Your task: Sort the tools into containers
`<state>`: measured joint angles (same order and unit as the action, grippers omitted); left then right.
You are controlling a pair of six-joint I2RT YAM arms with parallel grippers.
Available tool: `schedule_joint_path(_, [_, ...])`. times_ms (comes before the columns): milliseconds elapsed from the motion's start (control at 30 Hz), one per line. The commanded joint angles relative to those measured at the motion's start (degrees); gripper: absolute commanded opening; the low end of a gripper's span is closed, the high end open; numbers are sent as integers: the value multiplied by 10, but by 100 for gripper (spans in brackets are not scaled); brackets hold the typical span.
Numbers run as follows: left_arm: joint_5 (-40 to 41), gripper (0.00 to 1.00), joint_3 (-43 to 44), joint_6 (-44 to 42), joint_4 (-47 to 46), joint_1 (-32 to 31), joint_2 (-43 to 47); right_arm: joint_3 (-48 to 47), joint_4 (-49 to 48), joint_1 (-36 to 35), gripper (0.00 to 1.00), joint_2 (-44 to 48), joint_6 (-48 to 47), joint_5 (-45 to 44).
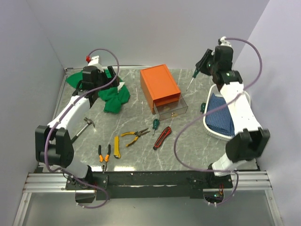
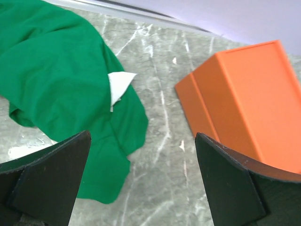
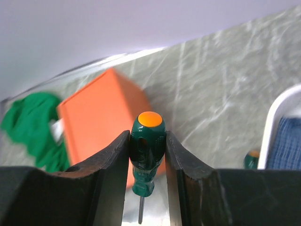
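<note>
My right gripper (image 1: 201, 65) is shut on a green-handled screwdriver (image 1: 194, 77) (image 3: 147, 146) and holds it in the air, tip down, right of the orange box (image 1: 160, 84) (image 3: 101, 117). The box's clear lower drawer (image 1: 171, 109) is pulled open. My left gripper (image 1: 96, 94) (image 2: 143, 188) is open and empty over the green cloth's edge, left of the box (image 2: 249, 103). On the table lie a hammer (image 1: 83, 127), a yellow utility knife (image 1: 116, 146), yellow-handled pliers (image 1: 135, 136), orange-black pliers (image 1: 104, 155), a red-black utility knife (image 1: 162, 137) and a green screwdriver (image 1: 154, 125).
A crumpled green cloth (image 1: 110, 96) (image 2: 51, 80) lies at the back left. A white basket (image 1: 210, 127) (image 3: 277, 122) with blue cloth stands at the right. One more green screwdriver (image 1: 202, 107) (image 3: 252, 159) lies beside its left rim.
</note>
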<state>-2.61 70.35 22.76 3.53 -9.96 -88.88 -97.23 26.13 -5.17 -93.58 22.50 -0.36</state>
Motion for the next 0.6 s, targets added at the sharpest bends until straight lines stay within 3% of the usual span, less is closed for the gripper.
schedule_joint_path(0, [-27,99,-26,27,-29,0,48,103,10,-16,0,62,48,56])
schedule_joint_path(200, [-42,99,-49,45,-32,2,69,168,4,-43,0,86,99,6])
schedule_joint_path(567, [-65,99,-93,70,-46,40,121,131,21,-85,0,21,135,-25])
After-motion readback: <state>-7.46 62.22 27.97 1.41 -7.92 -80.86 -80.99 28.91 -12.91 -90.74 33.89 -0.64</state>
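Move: The open clear drawer that the held green screwdriver goes to lies about 8 cm to the right hand's left, 4 cm nearer the base and some 28 cm below. From the same hand, the orange box is about 12 cm left and 5 cm ahead, and a second green screwdriver about 6 cm right and 4 cm back on the table. From the empty left hand, the drawer is roughly 22 cm right, 4 cm back and 19 cm down. Keep the right gripper shut on the screwdriver's handle and draw it back level first, then swing it down and left, about 11 cm lower and 6 cm left in all, to above the clear drawer, tipping the fingers some 15 degrees further down. Ease the open, empty left gripper back about 3 cm towards its base. ##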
